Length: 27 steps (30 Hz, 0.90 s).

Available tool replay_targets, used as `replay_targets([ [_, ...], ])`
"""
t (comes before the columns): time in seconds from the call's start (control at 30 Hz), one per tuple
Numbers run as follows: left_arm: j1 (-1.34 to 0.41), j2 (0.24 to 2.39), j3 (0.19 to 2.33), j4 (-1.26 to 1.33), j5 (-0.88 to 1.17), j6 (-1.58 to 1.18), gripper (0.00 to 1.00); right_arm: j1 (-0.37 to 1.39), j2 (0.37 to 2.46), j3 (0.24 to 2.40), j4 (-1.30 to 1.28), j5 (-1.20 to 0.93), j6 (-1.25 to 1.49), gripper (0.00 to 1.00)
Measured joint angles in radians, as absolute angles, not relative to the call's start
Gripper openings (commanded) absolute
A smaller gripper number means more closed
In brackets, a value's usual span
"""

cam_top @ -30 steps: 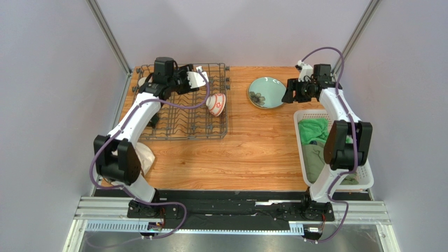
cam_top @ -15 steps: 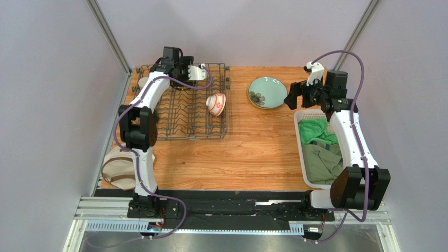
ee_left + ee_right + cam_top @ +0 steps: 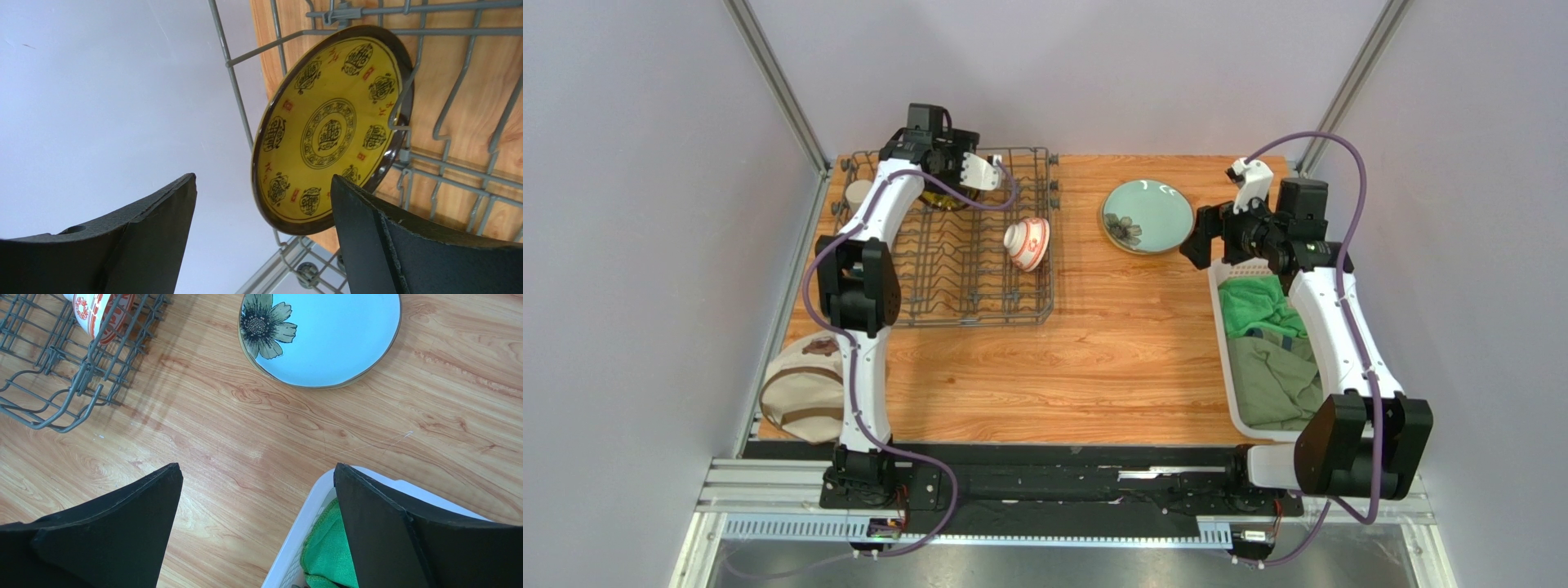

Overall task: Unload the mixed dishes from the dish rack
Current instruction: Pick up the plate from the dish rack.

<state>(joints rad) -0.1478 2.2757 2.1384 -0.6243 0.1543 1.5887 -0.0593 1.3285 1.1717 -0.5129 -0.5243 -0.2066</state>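
The grey wire dish rack (image 3: 940, 288) stands at the far left. A yellow-and-dark patterned plate (image 3: 331, 128) stands upright between its prongs at the back. My left gripper (image 3: 264, 190) is open, with the plate's lower rim between the fingertips, nearer the right one; it is at the rack's back edge (image 3: 967, 181). A red-and-white bowl (image 3: 1027, 241) lies tipped in the rack's right side. The pale green flowered plate (image 3: 1147, 216) lies flat on the table. My right gripper (image 3: 1204, 239) is open and empty, just near of that plate (image 3: 319, 337).
A white slotted basket (image 3: 1225, 343) with green cloths (image 3: 1259, 306) stands at the right; its corner is under my right finger (image 3: 307, 533). A cream bag (image 3: 808, 390) lies at the near left corner. A small beige cup (image 3: 854, 192) sits at the rack's far left.
My left arm has straightened and reached farther back over the rack, uncovering the cream bag. My right gripper has risen, still close to the green plate.
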Motion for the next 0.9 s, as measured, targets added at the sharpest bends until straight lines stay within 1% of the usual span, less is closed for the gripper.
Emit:
replay_targets([
  [0.13,-0.143,2.298,2.178,-0.644,0.15,1.625,0.84,-0.059,1.341,1.162,-0.506,-0.524,-0.207,0.99],
  [0.23,-0.142,2.318,2.203,-0.663,0.147,1.642,0.8,-0.059,1.352,1.158,-0.503,-0.524,-0.207,0.99],
  [0.33,-0.141,2.331,2.21,-0.681,0.147,1.65,0.71,-0.059,1.357,1.156,-0.501,-0.523,-0.207,0.99],
  [0.4,-0.141,2.343,2.224,-0.692,0.147,1.654,0.68,-0.059,1.357,1.152,-0.495,-0.523,-0.207,0.99],
  [0.43,-0.141,2.35,2.233,-0.7,0.147,1.656,0.63,-0.059,1.357,1.149,-0.495,-0.523,-0.207,0.99],
  [0.53,-0.141,2.363,2.25,-0.713,0.147,1.66,0.55,-0.059,1.357,1.141,-0.494,-0.522,-0.207,0.99],
  [0.6,-0.141,2.368,2.253,-0.719,0.146,1.665,0.51,-0.059,1.358,1.137,-0.492,-0.522,-0.207,0.99],
  [0.7,-0.141,2.37,2.259,-0.715,0.141,1.669,0.37,-0.059,1.358,1.133,-0.489,-0.521,-0.207,0.98],
  [0.73,-0.141,2.37,2.262,-0.712,0.14,1.671,0.28,-0.059,1.358,1.132,-0.489,-0.521,-0.207,0.98],
  [0.8,-0.141,2.37,2.266,-0.705,0.139,1.67,0.24,-0.059,1.358,1.13,-0.488,-0.521,-0.207,0.98],
  [0.83,-0.141,2.37,2.267,-0.692,0.137,1.668,0.2,-0.059,1.358,1.13,-0.488,-0.521,-0.207,0.98],
  [0.9,-0.141,2.37,2.265,-0.681,0.136,1.667,0.17,-0.059,1.358,1.128,-0.488,-0.521,-0.207,0.98],
])
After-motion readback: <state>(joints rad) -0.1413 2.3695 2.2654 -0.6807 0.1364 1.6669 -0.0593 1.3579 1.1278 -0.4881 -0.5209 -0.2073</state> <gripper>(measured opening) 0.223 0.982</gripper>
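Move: The yellow plate leans in the rack close under the left hand, its middle some 4 cm back, about 1 cm to the right and 6 cm below. The white cup stands about 17 cm to the hand's left and 7 cm back; the red-and-white bowl sits roughly 20 cm to its right and 18 cm back, a little lower. From the idle right hand the plate is some 18 cm ahead, 50 cm to the left and 11 cm lower. The yellow plate's far upper rim is pinched by the left hand, which dips about 2 cm over it, then comes up some 1 cm while edging forward about 1.5 cm in all. The wide-open fingers close most of the way, one behind the rim and one over the yellow face, the wrist barely turning. The empty right hand, open above the basket's edge, sinks roughly 2.5 cm. ##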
